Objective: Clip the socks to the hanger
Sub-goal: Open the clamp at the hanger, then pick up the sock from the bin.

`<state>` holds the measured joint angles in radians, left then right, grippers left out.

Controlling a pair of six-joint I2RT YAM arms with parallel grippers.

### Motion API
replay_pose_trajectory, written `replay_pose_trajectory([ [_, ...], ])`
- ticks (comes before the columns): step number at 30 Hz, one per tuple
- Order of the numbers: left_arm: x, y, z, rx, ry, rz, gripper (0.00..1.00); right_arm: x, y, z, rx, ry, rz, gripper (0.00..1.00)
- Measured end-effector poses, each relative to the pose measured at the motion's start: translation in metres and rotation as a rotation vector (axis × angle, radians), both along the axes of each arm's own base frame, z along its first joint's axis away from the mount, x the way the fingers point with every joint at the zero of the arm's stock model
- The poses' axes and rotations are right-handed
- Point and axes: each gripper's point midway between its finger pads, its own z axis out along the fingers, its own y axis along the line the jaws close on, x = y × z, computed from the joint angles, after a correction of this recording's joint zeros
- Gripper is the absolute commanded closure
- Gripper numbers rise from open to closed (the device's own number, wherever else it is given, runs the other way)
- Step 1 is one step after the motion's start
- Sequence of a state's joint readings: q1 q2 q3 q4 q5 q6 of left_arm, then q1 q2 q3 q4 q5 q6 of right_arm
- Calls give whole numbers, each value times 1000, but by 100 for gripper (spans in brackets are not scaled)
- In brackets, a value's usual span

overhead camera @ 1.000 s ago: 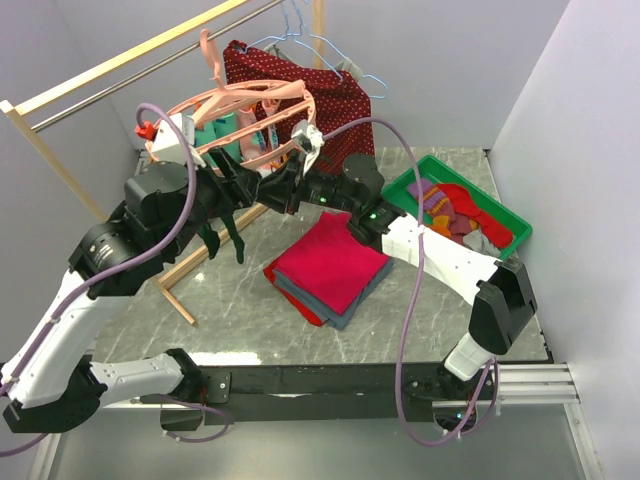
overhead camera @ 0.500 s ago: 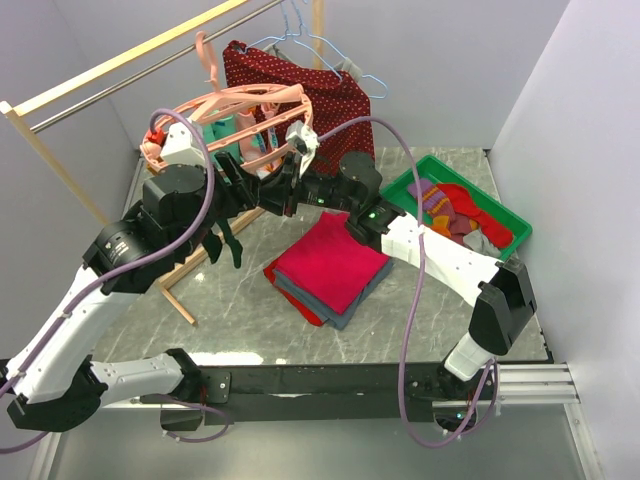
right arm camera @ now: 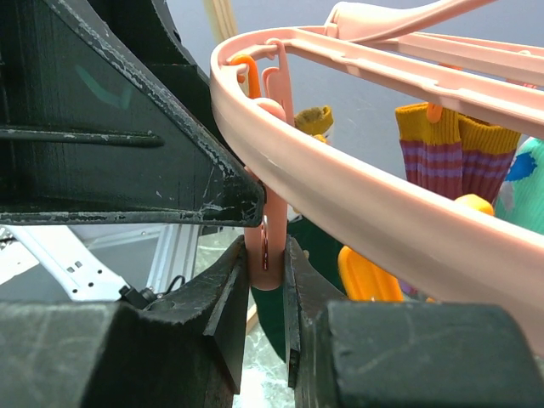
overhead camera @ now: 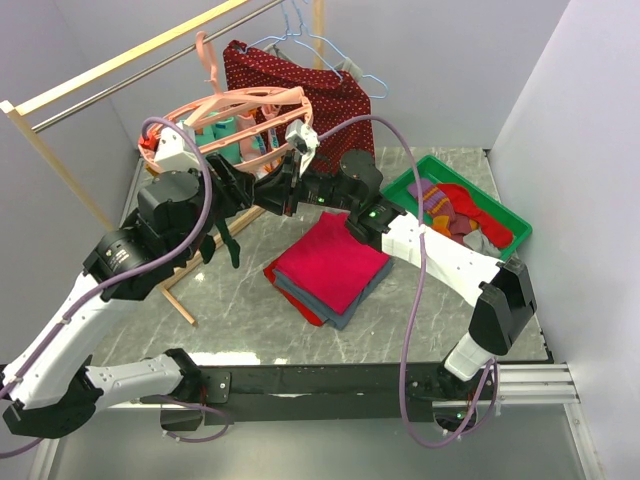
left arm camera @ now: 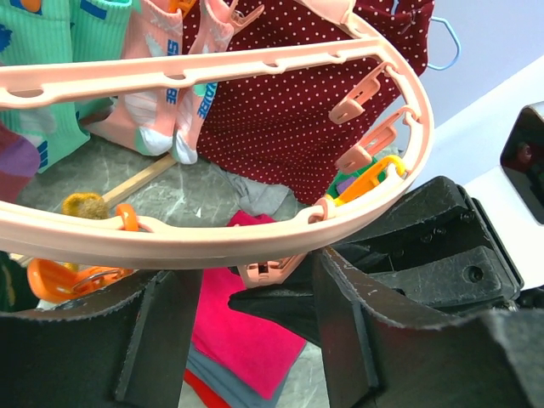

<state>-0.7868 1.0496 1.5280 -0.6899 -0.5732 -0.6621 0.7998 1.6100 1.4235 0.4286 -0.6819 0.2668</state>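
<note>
The pink round hanger (overhead camera: 245, 110) hangs from the rack with its ring (left arm camera: 212, 242) crossing the left wrist view. My right gripper (right arm camera: 270, 272) is shut on a pink clip (right arm camera: 270, 242) under the ring (right arm camera: 382, 212). A dark green sock (right arm camera: 272, 327) hangs just behind that clip and dangles below the hanger (overhead camera: 228, 240). My left gripper (left arm camera: 255, 340) is open, its fingers (left arm camera: 357, 340) either side of the same clip (left arm camera: 268, 270). Teal (left arm camera: 42, 76), pink (left arm camera: 170, 93) and purple-striped (right arm camera: 450, 153) socks hang clipped. More socks (overhead camera: 455, 205) lie in the bin.
A green bin (overhead camera: 402, 183) stands at the right. A folded red and grey cloth stack (overhead camera: 330, 265) lies mid-table. The dark red dotted garment (overhead camera: 330, 100) and light-blue wire hangers (overhead camera: 330, 50) hang on the wooden rack (overhead camera: 130, 55), whose foot (overhead camera: 175, 295) lies at left.
My left arm has shifted a little right and closer under the hanger ring, and its jaws have narrowed slightly. The right gripper has kept its hold on the clip.
</note>
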Motion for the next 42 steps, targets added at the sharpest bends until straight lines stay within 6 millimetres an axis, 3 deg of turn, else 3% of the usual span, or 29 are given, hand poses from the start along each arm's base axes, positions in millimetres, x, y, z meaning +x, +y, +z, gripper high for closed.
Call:
replay_pose_trajectory([
  [6, 2, -2, 1, -5, -5, 0, 46, 1, 0, 0, -1, -2, -4, 96],
  [11, 4, -4, -1, 7, -5, -2, 62, 2, 0, -1, -3, -2, -10, 96],
  [21, 9, -5, -9, 43, -10, 8, 79, 3, 1, -15, -52, 23, -19, 50],
  [23, 11, -4, -12, 56, -12, 17, 82, 2, 1, -25, -83, 39, -21, 40],
  [29, 16, -3, -21, 94, -15, 26, 94, 7, -16, -65, -227, 107, -123, 25],
  [33, 18, -4, -26, 115, -17, 28, 99, 20, -49, -82, -320, 131, -263, 19],
  [35, 19, -4, -28, 124, -18, 29, 99, 34, -77, -91, -367, 148, -361, 18],
  [38, 20, -4, -30, 137, -21, 28, 99, 63, -133, -107, -426, 202, -540, 18],
  [42, 20, -4, -32, 141, -22, 27, 99, 111, -234, -132, -497, 312, -871, 18],
])
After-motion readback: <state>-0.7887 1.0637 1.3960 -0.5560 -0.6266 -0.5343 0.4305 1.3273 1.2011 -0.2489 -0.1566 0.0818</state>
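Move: The pink clip I'm after hangs from the near rim of the hanger, about 2 cm ahead of my left hand, 1 cm to its right and 1 cm lower, between the open fingers. From that hand, an orange clip sits roughly 7 cm left and 2 cm ahead, a yellow one some 5 cm right and 7 cm ahead. My right fingers already pinch the clip's lower end, its middle about 2 cm above them; the green box lies some 20 cm ahead of my right hand, 43 cm right and 35 cm below. I close my left fingers sideways onto the pink clip while my right hand still steadies its lower end, then keep squeezing and ease it about 3 cm down and slightly forward, rolling a little. Once the left has it, I open my right fingers wide, drop clear of the clip and swing right, down and forward towards the green box, speeding up over nearly 30 cm and turning some 50 degrees clockwise. ##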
